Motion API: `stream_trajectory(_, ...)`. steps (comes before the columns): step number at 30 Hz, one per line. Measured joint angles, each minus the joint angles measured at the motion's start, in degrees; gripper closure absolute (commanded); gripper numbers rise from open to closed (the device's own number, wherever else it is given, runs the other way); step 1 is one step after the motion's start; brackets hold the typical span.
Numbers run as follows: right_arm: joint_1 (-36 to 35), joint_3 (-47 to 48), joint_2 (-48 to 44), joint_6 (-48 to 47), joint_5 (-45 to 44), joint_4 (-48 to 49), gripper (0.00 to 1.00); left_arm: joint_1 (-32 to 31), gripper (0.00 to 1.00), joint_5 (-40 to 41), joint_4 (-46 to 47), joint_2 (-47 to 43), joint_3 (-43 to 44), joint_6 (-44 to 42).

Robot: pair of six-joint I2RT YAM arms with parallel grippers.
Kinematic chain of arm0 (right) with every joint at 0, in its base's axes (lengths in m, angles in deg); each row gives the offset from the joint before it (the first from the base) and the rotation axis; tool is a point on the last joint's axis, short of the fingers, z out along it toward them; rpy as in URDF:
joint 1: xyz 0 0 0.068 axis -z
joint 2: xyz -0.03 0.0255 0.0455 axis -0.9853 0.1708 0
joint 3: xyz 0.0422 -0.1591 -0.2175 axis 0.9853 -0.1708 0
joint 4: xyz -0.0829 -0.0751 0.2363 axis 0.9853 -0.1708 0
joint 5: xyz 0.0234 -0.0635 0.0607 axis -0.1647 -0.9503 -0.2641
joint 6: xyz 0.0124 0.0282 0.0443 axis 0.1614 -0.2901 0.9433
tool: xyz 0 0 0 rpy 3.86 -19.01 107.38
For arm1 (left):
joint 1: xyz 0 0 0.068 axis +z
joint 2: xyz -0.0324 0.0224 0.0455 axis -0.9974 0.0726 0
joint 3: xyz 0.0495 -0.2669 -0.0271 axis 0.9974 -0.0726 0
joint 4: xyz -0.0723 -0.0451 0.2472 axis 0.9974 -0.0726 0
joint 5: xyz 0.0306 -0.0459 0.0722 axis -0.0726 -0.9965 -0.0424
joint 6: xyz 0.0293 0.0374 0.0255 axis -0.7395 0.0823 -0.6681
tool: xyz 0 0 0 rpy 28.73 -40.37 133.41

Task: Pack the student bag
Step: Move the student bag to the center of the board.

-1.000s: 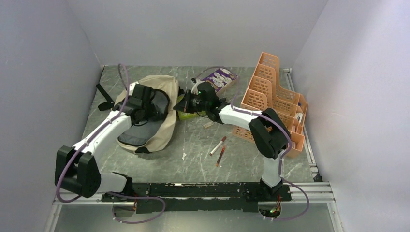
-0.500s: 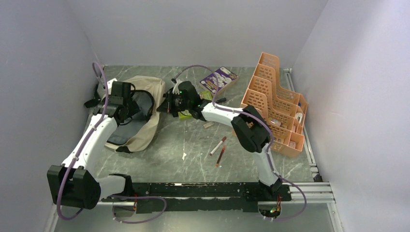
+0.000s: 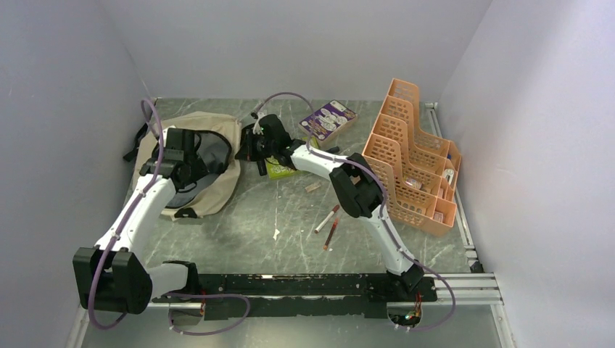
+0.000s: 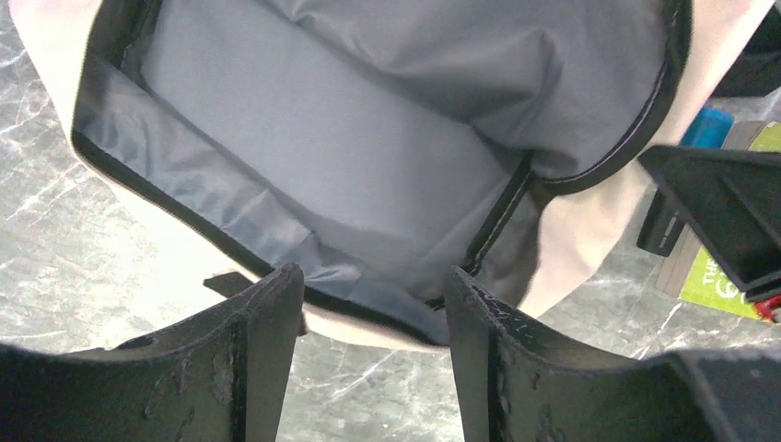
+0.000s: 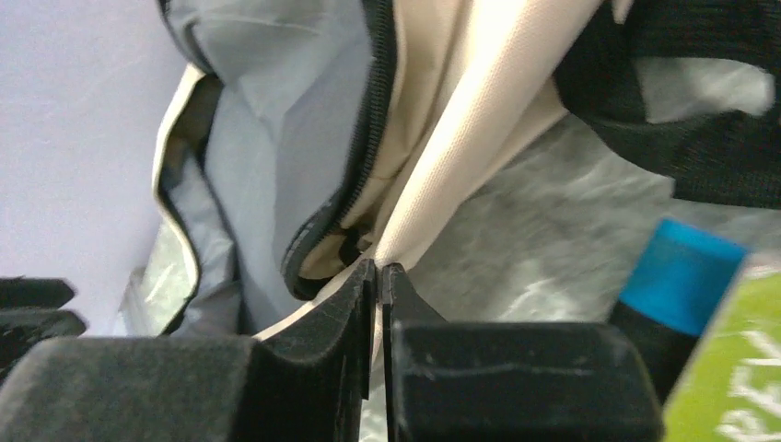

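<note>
The student bag [image 3: 218,185], beige with black straps, lies open at the back left, its dark grey lining [image 4: 350,166] facing up. My left gripper [image 3: 188,161] hovers over the mouth. In the left wrist view the left gripper [image 4: 373,296] is open, the bag's near rim crosses between its fingertips, and bare table shows below. My right gripper [image 3: 246,146] is at the bag's right edge. In the right wrist view the right gripper [image 5: 379,269] is shut on a fold of the beige fabric [image 5: 460,120] beside the black zipper.
A green book [image 3: 279,169] lies just right of the bag, with a blue-capped item [image 5: 683,274] beside it. A purple box [image 3: 328,118] sits at the back and an orange organizer [image 3: 413,152] on the right. Two pens [image 3: 328,218] and small scraps lie mid-table.
Both arms have shifted left. The bag has slid left with them, away from the green book. The right arm is now stretched far across.
</note>
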Motion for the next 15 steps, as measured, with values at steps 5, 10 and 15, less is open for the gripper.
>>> stream_trajectory(5,1.55,1.62,0.57,-3.96,-4.81,-2.43,0.61,0.61,0.37,-0.11,0.13,-0.02,-0.96,-0.63)
stream_trajectory(10,3.32,-5.92,-4.92,-8.22,-8.63,-2.54,0.57,2.03,0.37,-0.35,0.13,0.0,-1.92,-0.92)
stream_trajectory(15,3.91,-14.08,-14.14,-11.72,-8.83,-1.53,0.56,3.34,0.38,-1.03,0.66,0.66,-1.95,-1.09)
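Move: The right fingers are still shut on the bag's right rim, with the student bag's middle roughly level ahead, some 17 cm to the left and a little below. From that hand the blue-capped marker lies about 6 cm to the right and the green book about 15 cm to the right, both roughly level ahead and 7 cm down, while a black strap lies 8 cm ahead and 4 cm to the right. From the left hand the bag's middle is about 8 cm ahead, 3 cm to the left and 10 cm below. The right hand opens to a bit under half and lets go of the bag's right rim, easing forward some 3.5 cm, then backing away rightward about 8 cm over the marker towards the green book and rising at the end as the wrist swings slightly clockwise. The left hand, fingers still more than half open, sinks and shifts left about 1.5 cm each at the bag's near edge. ##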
